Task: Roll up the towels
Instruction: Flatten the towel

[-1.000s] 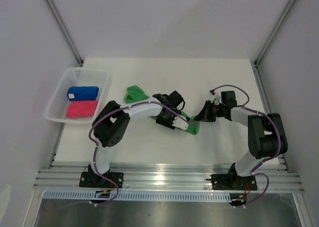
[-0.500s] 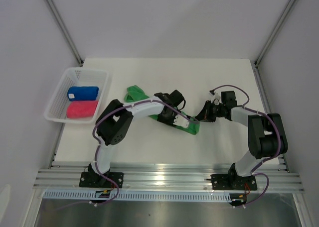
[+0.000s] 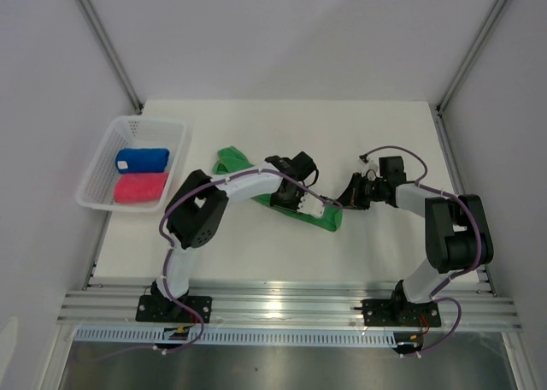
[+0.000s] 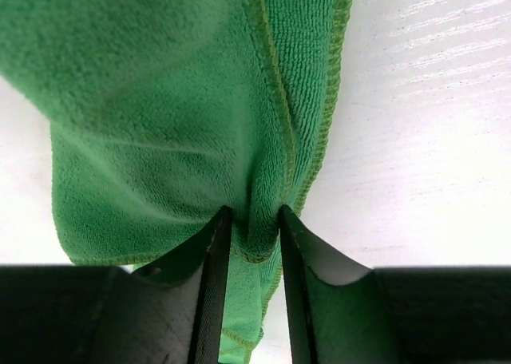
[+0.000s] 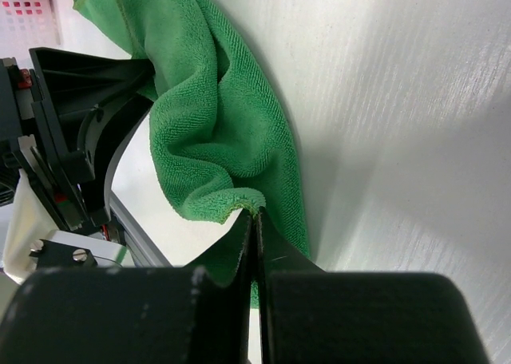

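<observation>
The green towel (image 3: 232,161) lies as a long folded strip across the middle of the table, from back left to its near right end (image 3: 332,222). My left gripper (image 3: 318,209) is on the middle of the strip. In the left wrist view its jaws (image 4: 249,220) pinch a raised fold of the green towel (image 4: 160,100). My right gripper (image 3: 344,203) meets it from the right. Its jaws (image 5: 255,214) are shut on the towel's hemmed edge (image 5: 215,116). The blue towel (image 3: 142,159) and the pink-red towel (image 3: 141,187) lie rolled in the basket.
The white mesh basket (image 3: 96,166) stands at the table's left edge. The left gripper's black body (image 5: 80,132) is close to the right gripper, with the towel between them. Grey walls and frame posts close in the table's back and sides.
My left gripper's jaws have narrowed onto the fold of the green towel, and it has shifted slightly right along the strip. The right gripper has stayed put, still shut.
</observation>
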`<state>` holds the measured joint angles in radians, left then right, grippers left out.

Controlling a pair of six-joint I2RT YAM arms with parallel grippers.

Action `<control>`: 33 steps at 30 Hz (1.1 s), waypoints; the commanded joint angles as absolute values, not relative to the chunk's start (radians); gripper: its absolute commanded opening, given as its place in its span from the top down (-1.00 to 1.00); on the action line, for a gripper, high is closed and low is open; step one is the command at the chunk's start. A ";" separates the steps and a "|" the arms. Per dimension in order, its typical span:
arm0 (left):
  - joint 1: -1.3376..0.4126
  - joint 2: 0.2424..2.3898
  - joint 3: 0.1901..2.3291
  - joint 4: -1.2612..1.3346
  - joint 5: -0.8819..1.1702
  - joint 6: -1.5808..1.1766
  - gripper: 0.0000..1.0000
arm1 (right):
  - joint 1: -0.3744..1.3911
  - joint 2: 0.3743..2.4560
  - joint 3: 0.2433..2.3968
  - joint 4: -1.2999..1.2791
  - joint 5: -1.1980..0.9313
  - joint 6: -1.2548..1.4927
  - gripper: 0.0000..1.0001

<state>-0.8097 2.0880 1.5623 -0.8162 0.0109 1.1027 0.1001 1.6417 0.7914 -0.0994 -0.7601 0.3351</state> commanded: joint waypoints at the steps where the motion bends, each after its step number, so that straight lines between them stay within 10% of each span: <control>1: -0.795 2.072 1.609 -0.841 0.048 1.086 0.32 | 0.092 1.631 0.824 -0.097 -0.778 0.316 1.00; 13: -0.782 2.095 1.643 -0.838 0.034 1.069 0.46 | 0.092 1.635 0.824 -0.098 -0.782 0.313 1.00; 18: -0.781 2.097 1.663 -0.831 0.032 1.030 0.98 | 0.091 1.637 0.831 -0.107 -0.776 0.313 1.00; 33: -0.537 1.956 2.227 -0.969 0.133 0.531 0.99 | 0.109 1.480 1.259 -0.345 -0.474 0.186 1.00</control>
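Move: The green towel's loose fold stands right between my left hand's open fingertips, not quite 1 cm ahead. The towel corner that my right hand already holds is about 12 cm to the right and 3 cm higher, and the towel's crumpled far end lies some 15 cm to the left and 13 cm ahead, 2 cm lower. From my right hand, that fold is about 12 cm to the left, level fore and aft and 3 cm lower. I ease my left hand about 1 cm forward and up, shut its fingers on the green towel's fold, then sweep it up some 15 cm and forward 10, turning counter-clockwise about 30 degrees with the fingertips tilting towards my right hand. My right hand stays still until the pinch is made, then rises with the left about 10 cm and forward 7, edging a little right and keeping its grip on the corner. ##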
